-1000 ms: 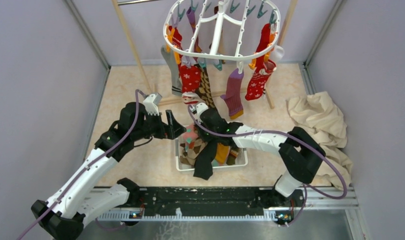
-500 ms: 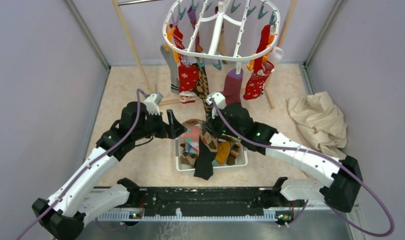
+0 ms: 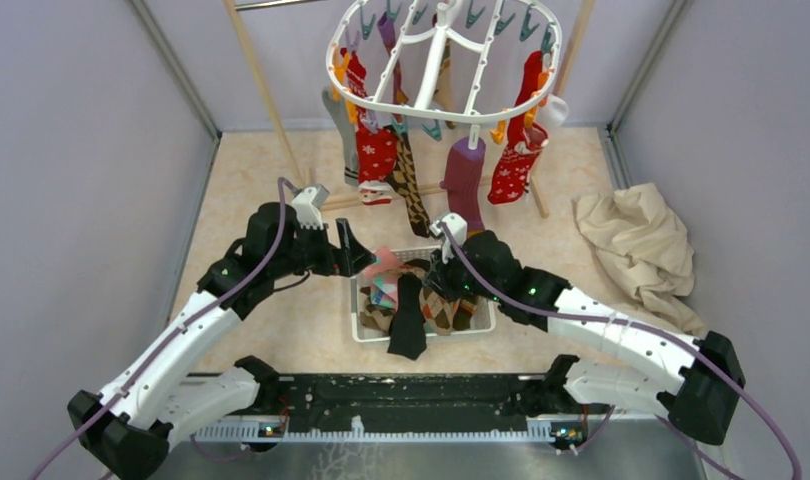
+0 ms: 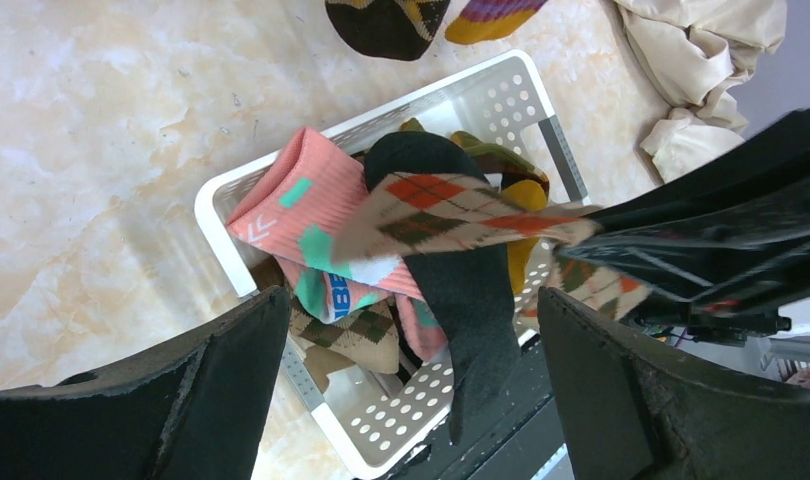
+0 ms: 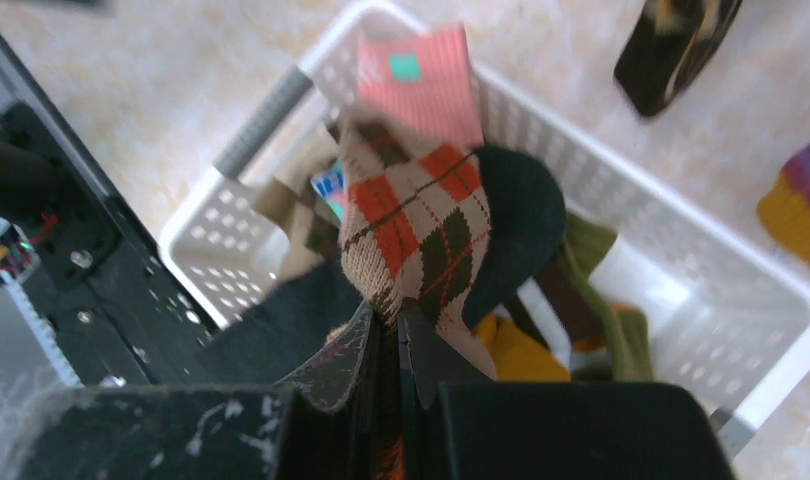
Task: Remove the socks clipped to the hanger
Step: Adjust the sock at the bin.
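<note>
The white oval hanger [image 3: 353, 86] hangs at the top, with red [image 3: 377, 152], brown argyle [image 3: 412, 190], purple [image 3: 464, 180] and grey socks clipped to it. My right gripper [image 5: 396, 330] is shut on a beige and orange argyle sock [image 5: 421, 215] and holds it over the white slotted basket [image 5: 741, 270]. In the top view that gripper [image 3: 439, 283] is above the basket's middle. My left gripper [image 4: 411, 390] is open and holds nothing, hovering at the basket's left end [image 3: 359, 255]. Its view shows the held argyle sock [image 4: 451, 205] stretched above a pink sock [image 4: 311, 200] and a black sock [image 4: 471, 300].
The basket [image 3: 359, 325] holds several loose socks, and the black one hangs over its front rim. A crumpled beige cloth [image 3: 641, 250] lies on the floor at the right. Wooden rack poles [image 3: 266, 90] stand behind, and grey walls close in both sides.
My right arm has risen above the basket and shifted slightly to the right, its gripper staying shut, and the hanger has swung slightly. The left arm has barely moved.
</note>
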Robot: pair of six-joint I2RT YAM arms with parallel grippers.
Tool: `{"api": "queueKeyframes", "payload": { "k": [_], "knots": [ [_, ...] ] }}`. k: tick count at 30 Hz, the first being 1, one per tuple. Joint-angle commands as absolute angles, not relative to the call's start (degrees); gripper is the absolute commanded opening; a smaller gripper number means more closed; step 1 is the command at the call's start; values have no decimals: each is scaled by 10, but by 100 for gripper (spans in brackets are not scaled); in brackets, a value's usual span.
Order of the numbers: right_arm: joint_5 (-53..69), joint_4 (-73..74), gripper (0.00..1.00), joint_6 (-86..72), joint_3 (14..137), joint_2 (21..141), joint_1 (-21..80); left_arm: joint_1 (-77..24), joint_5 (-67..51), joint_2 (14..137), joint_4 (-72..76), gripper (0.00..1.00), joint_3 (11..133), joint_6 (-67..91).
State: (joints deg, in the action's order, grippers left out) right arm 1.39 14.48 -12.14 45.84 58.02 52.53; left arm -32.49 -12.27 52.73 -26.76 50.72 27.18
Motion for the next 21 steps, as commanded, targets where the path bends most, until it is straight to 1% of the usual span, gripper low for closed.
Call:
{"api": "queueKeyframes", "payload": {
  "k": [1,6,14,21],
  "knots": [
    [2,75,4,-165,409,587,532,-326,-133,529,-249,99,502,269],
    [-16,22,3,-184,370,633,532,-326,-131,530,-251,99,503,266],
    [-3,-86,3,-222,323,755,532,-326,-129,525,-256,99,504,267],
    [25,-167,3,-248,311,862,532,-327,-126,519,-261,99,505,267]
  ]
}}
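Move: The right hand, its shut fingers already gripping the argyle sock, is above the bin, whose middle with its pile of socks lies nearly straight beneath, some 15 cm down. At about that depth, the dark sock draped over the near rim is roughly 5 cm back and 4 cm left of the hand, and the pink sock about 7 cm ahead and 10 cm left. From the left hand the bin's middle is some 15 cm right, 3 cm back and 18 cm down. Down, quickly, the right hand lowers the argyle sock about 13 cm into the bin, easing over the last stretch as it also drifts some 3 cm left across the pile. Its fingers stay shut on the bunched fabric, and the wrist tips them about 10 degrees further downward. ##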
